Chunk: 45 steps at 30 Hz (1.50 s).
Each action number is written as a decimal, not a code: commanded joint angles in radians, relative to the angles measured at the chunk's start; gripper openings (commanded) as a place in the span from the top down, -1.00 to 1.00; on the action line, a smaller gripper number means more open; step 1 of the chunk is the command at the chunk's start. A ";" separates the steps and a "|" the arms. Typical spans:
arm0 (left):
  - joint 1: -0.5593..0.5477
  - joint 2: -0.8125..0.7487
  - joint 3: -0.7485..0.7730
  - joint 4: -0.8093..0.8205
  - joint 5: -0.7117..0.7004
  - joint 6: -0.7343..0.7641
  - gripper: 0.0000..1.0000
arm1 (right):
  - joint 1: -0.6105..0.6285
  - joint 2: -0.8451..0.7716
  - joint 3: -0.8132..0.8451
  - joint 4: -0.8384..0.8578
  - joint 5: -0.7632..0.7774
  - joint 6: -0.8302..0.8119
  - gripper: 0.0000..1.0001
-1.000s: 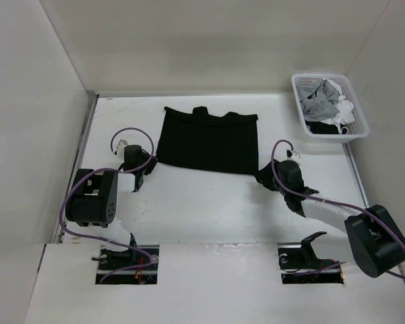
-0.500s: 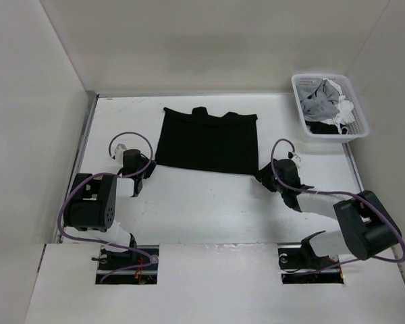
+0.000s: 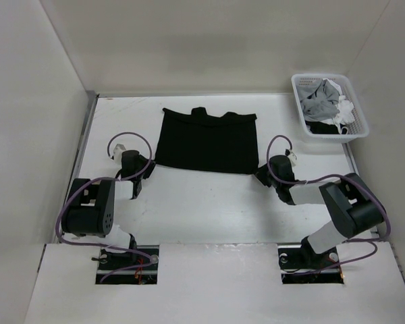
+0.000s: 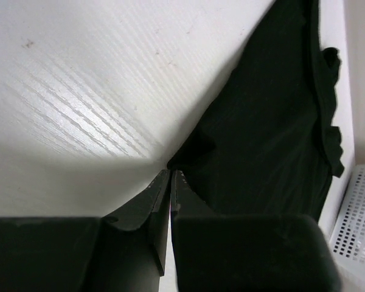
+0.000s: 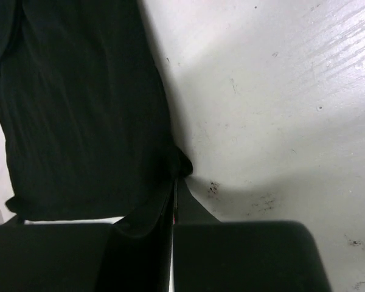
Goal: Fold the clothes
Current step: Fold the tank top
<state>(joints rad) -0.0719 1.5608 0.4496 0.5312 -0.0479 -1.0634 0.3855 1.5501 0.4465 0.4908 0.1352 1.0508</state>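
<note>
The clothes (image 3: pixel 206 142), a plain black sleeveless top, lie spread flat at the back middle of the white table, straps toward the far wall. My left gripper (image 3: pixel 150 165) is at the near left corner, low on the table. In the left wrist view its jaws (image 4: pixel 170 173) are pressed together on the corner tip of the black fabric (image 4: pixel 274 121). My right gripper (image 3: pixel 260 173) is at the near right corner. The right wrist view shows it (image 5: pixel 175 179) shut on a small bunched fold of the top (image 5: pixel 79 103).
A white lattice basket (image 3: pixel 299 101) with grey, white and dark garments stands at the back right corner; its wall (image 4: pixel 356 213) shows in the left wrist view. White walls enclose the table on three sides. Both arm bases sit at the near edge.
The right gripper has closed on the garment's near right corner, and the right arm's elbow has swung in toward its base. The left gripper closed earlier and stays at the left corner.
</note>
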 commanded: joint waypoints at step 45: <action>-0.030 0.030 0.682 -0.396 -0.103 0.178 1.00 | -0.159 0.046 0.728 -0.362 -0.281 -0.292 1.00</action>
<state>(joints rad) -0.1116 1.5539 0.9623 0.0109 -0.1425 -0.9089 0.2577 1.5539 1.0294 -0.0196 -0.0399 0.7376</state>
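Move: My left and right hands are already shut on the two near corners of the tank top, just above the table. The tank top's middle lies some 8 cm ahead and 17 cm right of my left hand, and about 11 cm ahead and 17 cm left of my right. Its far left corner is roughly 19 cm ahead and 4 cm right of my left hand. The laundry basket stands about 24 cm ahead and 24 cm right of my right hand. Keeping both corners pinched, I whip both hands up together about 40 cm and back towards my bases some 17 cm, fingertips tipping up 45 to 50 degrees. Then I reverse, swinging both forward about 25 cm and down nearly 30 while the fingers tip down again, so I end farther out and still 10 cm or so above where I began. ##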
